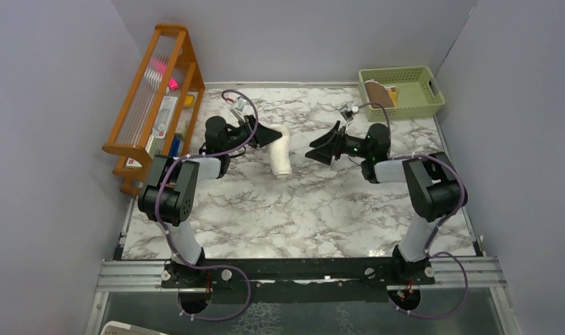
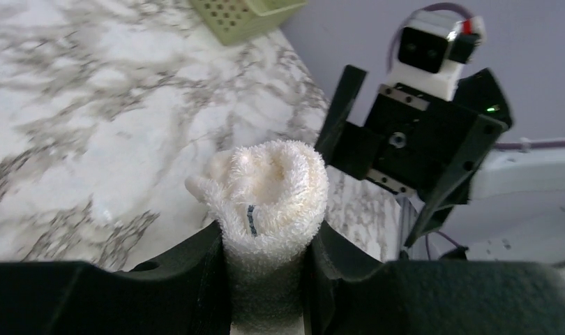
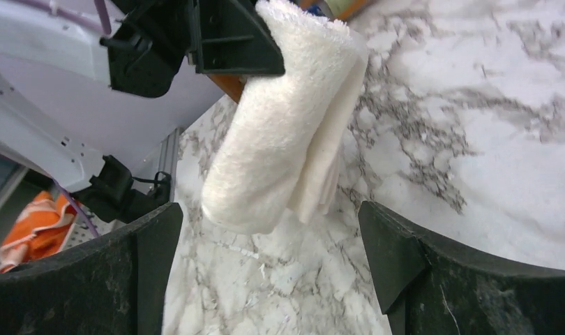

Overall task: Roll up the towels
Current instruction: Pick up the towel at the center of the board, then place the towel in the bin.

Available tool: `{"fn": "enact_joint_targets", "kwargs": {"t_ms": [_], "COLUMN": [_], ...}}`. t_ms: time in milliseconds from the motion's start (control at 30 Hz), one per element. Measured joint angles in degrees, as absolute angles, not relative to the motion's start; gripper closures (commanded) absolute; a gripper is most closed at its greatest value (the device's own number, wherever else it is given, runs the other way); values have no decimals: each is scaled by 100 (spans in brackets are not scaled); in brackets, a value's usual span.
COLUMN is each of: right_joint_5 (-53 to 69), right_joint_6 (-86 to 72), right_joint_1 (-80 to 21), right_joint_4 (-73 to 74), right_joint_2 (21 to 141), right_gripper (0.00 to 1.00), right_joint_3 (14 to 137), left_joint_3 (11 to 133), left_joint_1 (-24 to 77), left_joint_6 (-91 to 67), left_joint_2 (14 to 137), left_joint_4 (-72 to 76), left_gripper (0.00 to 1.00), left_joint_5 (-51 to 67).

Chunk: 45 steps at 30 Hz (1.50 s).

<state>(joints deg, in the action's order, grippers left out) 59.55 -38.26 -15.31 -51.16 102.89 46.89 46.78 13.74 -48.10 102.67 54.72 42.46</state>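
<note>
The cream towel [image 1: 281, 155] is a tight roll hanging above the marble table top [image 1: 300, 209], slanting down toward the near side. My left gripper [image 1: 276, 134] is shut on its upper end. In the left wrist view the roll's fluffy end [image 2: 269, 188] sticks out between the jaws of my left gripper [image 2: 266, 279]. My right gripper [image 1: 320, 143] stands open just right of the roll, not touching it. In the right wrist view the towel [image 3: 280, 132] hangs ahead of my right gripper [image 3: 269, 258], whose wide-apart jaws hold nothing. The brown towel [image 1: 379, 94] lies in the basket.
A green plastic basket [image 1: 426, 98] sits at the back right corner. A wooden rack [image 1: 157, 98] with small items stands along the left wall. Grey walls close in the table on three sides.
</note>
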Motion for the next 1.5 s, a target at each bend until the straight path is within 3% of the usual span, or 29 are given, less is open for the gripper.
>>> {"fn": "enact_joint_targets", "kwargs": {"t_ms": [133, 233, 667, 900, 1033, 1500], "right_joint_5": [5975, 6119, 6648, 6879, 7011, 7279], "right_joint_6": [-4539, -4803, -5037, -5098, -5231, -6128], "right_joint_1": [-1577, -1592, -1660, -2034, -2169, -2506], "right_joint_4": [-7485, -8084, -8191, -8197, -8200, -8206], "right_joint_2": [10864, 11205, 10984, 10890, 10890, 10886], "right_gripper": [0, 0, 0, 0, 0, 0], "right_joint_3": [4239, 4331, 4657, 5223, 5629, 5872], "left_joint_3": [5282, 5774, 6611, 6914, 6932, 7131], "left_joint_1": [1356, 1356, 1402, 1490, 1590, 1581], "left_joint_6": [-4932, -5153, -6058, -8283, -8901, -8919], "left_joint_2": [10267, 10263, 9948, 10562, 10849, 10916], "left_joint_4": [5472, 5470, 5841, 8211, 8628, 8639], "left_gripper": [69, 68, 65, 69, 69, 73], "left_joint_5": [5330, 6149, 7430, 7430, 7430, 7413]}}
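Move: The left gripper already holds the rolled white towel by its far, upper end, its middle some 5 cm back, 2 cm right and 4 cm below that hand. The open right gripper, where it is being taken, is roughly 12 cm right of the left hand, 5 cm back and about level. From the right hand the towel's middle is about 10 cm left, level fore and aft, 3 cm lower; the green basket stands some 18 cm ahead, 29 cm right, 12 cm lower. Still pinching the towel's upper end, the left hand lifts it about 15 cm while drawing back and slightly right, turning clockwise nearly 40 degrees until its fingers point straight right. The right hand, wide open, first hardly shifts, then climbs and closes in leftward and back on the towel, turning counter-clockwise some 25 degrees; its fingers do not shut. ##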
